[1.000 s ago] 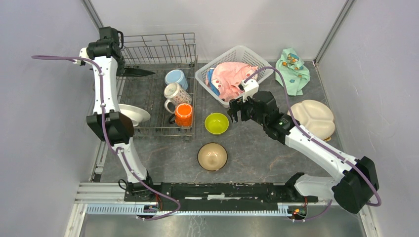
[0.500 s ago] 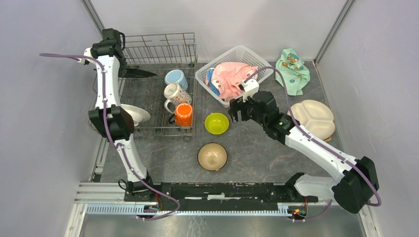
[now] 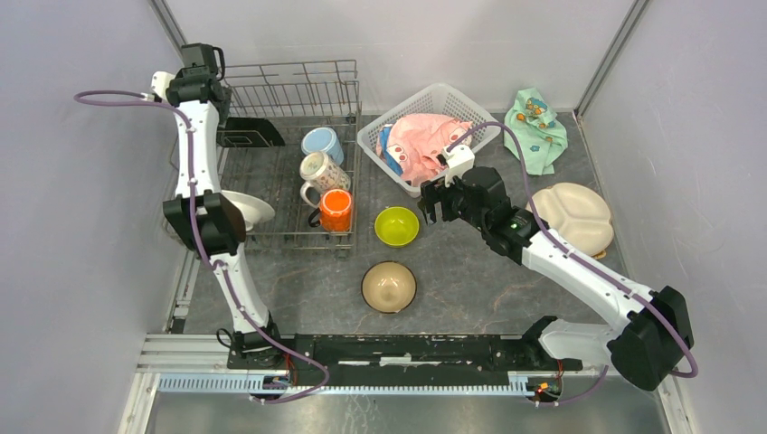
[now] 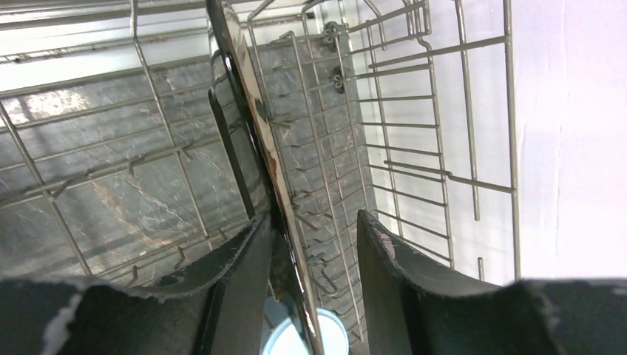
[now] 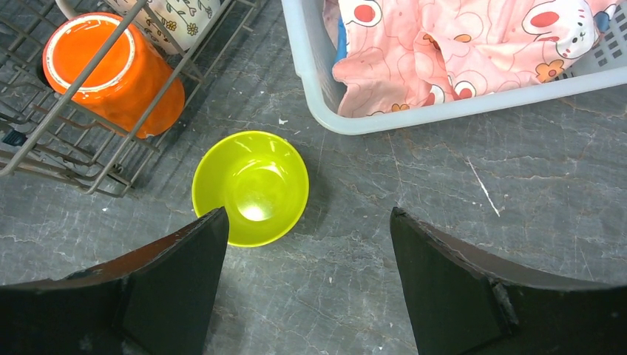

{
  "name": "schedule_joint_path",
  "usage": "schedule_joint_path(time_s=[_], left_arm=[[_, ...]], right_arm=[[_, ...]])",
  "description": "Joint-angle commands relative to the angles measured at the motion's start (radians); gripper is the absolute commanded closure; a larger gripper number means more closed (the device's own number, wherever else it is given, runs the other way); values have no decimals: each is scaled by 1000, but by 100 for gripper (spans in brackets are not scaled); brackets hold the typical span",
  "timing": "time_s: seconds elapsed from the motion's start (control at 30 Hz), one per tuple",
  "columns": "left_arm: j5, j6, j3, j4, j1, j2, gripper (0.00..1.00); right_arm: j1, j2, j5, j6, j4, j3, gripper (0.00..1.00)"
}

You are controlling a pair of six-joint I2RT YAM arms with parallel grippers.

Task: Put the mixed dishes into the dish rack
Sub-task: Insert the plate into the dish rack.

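Note:
The dish rack (image 3: 289, 90) stands at the back left. In it lie a light-blue mug (image 3: 322, 143), a white patterned mug (image 3: 323, 172), an orange mug (image 3: 336, 210) and a white plate (image 3: 246, 210). A dark square plate (image 3: 249, 136) leans on edge at the rack's back left. In the left wrist view my left gripper (image 4: 312, 217) is open around that plate's rim (image 4: 251, 118), which rests against the left finger, clear of the right one. My right gripper (image 5: 309, 211) hangs open over bare table just right of the lime-green bowl (image 5: 250, 186). A tan bowl (image 3: 389, 287) and a cream divided plate (image 3: 572, 217) sit on the table.
A white lattice basket (image 3: 434, 99) holding a pink cloth (image 3: 425, 145) stands behind my right gripper. A mint-green cloth (image 3: 536, 117) lies at the back right. Grey walls close in on the left, right and back sides.
My left jaws have opened off the dark plate, which now leans over and shows more of its face. The left wrist shifted slightly back. The right arm has not moved.

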Motion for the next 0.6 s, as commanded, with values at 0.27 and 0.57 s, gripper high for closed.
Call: schedule_joint_path(time_s=[0.27,0.57], left_arm=[[15,153,25,163,-4,-35,50],[57,413,-8,189,-5,-142,2]], right_arm=[[-6,15,21,-14,17,46,13],[-5,34,21,18,-60,121,13]])
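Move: The square patterned plate already stands in the dish rack between my half-open left fingers, its middle about 5 cm back, 5 cm right and 9 cm below that hand. The blue mug lies roughly 8 cm back and 20 cm right of it, the flowered mug some 15 cm back and 21 cm right, and the white dish about 24 cm back and 2 cm right, all some 17 cm lower. From my right hand the plate is about 17 cm ahead, 42 cm left and 4 cm lower. With the plate already let go, I ease my left hand up about 2 cm and forward some 1 cm, drawing away from the plate's upper edge. Most of the rise comes late, as I open the fingers wider and turn the wrist some 10 degrees, clockwise with its left side lifting, leaving a clear gap on both sides of the plate. ##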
